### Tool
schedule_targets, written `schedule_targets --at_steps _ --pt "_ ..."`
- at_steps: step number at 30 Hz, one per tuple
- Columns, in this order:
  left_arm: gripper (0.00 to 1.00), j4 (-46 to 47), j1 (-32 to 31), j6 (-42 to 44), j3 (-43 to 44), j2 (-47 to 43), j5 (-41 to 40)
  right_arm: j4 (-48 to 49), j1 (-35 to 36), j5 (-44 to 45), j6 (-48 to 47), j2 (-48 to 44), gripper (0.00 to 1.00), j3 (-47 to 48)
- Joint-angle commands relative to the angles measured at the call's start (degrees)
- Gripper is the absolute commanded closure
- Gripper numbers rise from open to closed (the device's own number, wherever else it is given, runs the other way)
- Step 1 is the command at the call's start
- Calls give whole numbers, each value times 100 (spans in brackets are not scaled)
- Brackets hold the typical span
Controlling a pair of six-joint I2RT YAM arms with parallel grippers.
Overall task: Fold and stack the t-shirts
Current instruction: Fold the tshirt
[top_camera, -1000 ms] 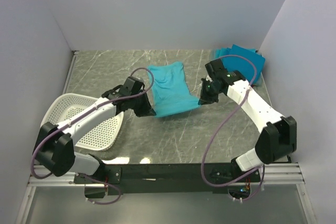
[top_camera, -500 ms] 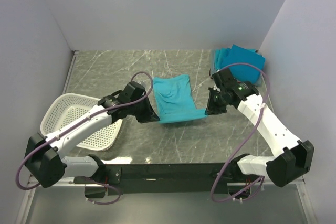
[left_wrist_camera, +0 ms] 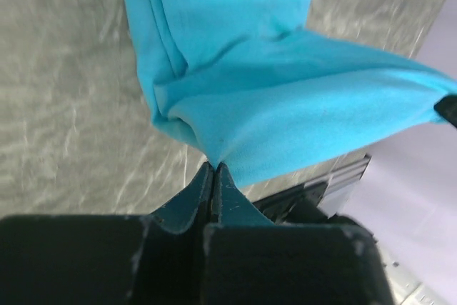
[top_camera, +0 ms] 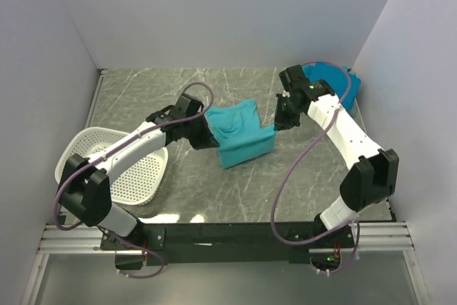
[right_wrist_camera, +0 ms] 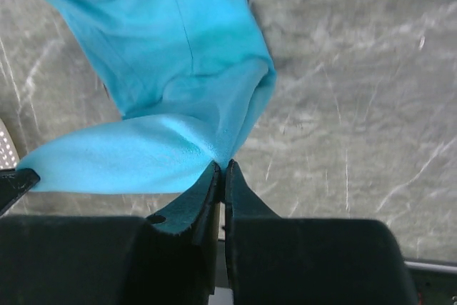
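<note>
A teal t-shirt (top_camera: 239,133) lies half-folded in the middle of the table, its near edge lifted and carried back over itself. My left gripper (top_camera: 208,136) is shut on the shirt's left corner (left_wrist_camera: 207,153), and my right gripper (top_camera: 277,125) is shut on its right corner (right_wrist_camera: 227,155). The cloth (left_wrist_camera: 285,105) stretches between the two grippers, above the layer (right_wrist_camera: 164,26) that rests on the table. More folded teal t-shirts (top_camera: 335,80) are stacked at the back right, partly hidden behind my right arm.
A white perforated basket (top_camera: 107,166) sits at the left under my left arm. The grey marble tabletop (top_camera: 235,191) is walled in by white panels at the back and both sides.
Both grippers have carried the shirt's near edge away from me, toward the back of the table, doubling the cloth over itself. The shirt looks shorter now.
</note>
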Motion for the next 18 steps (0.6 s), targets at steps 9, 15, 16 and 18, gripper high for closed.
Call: schedule_targets --at_steps 9,15,16,18 --pt "100 307 633 477 909 888 354 -68 -184 217 -368 1238 100 1642" --pt "100 316 879 574 1288 1328 433 -94 -245 217 -430 1863 100 2311" --pt "100 342 923 583 1357 1390 494 -103 -262 217 -430 1994 100 2390" --pt "100 351 967 592 1428 1556 539 -94 -289 217 -456 2126 100 2574"
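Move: Both hands hold the t-shirt's loose end a hand's height above the table, and are carrying it to the t-shirt's far end. The middle of that end lies some 22 cm ahead of the left hand, 6 cm to its right and 9 cm below. From the right hand it is about 17 cm ahead, 15 cm left and 11 cm below. The folded stack stands roughly 22 cm ahead and 19 cm right of the right hand, about 8 cm lower. The white basket is about 33 cm left of the left hand, 4 cm back and 6 cm lower. Still pinching the two corners of the t-shirt's loose end, with the edge stretched between them, both hands sweep forward together some 9 cm over the part lying on the table, towards its far end. They travel almost level, fingers kept shut and wrists hardly turning. ##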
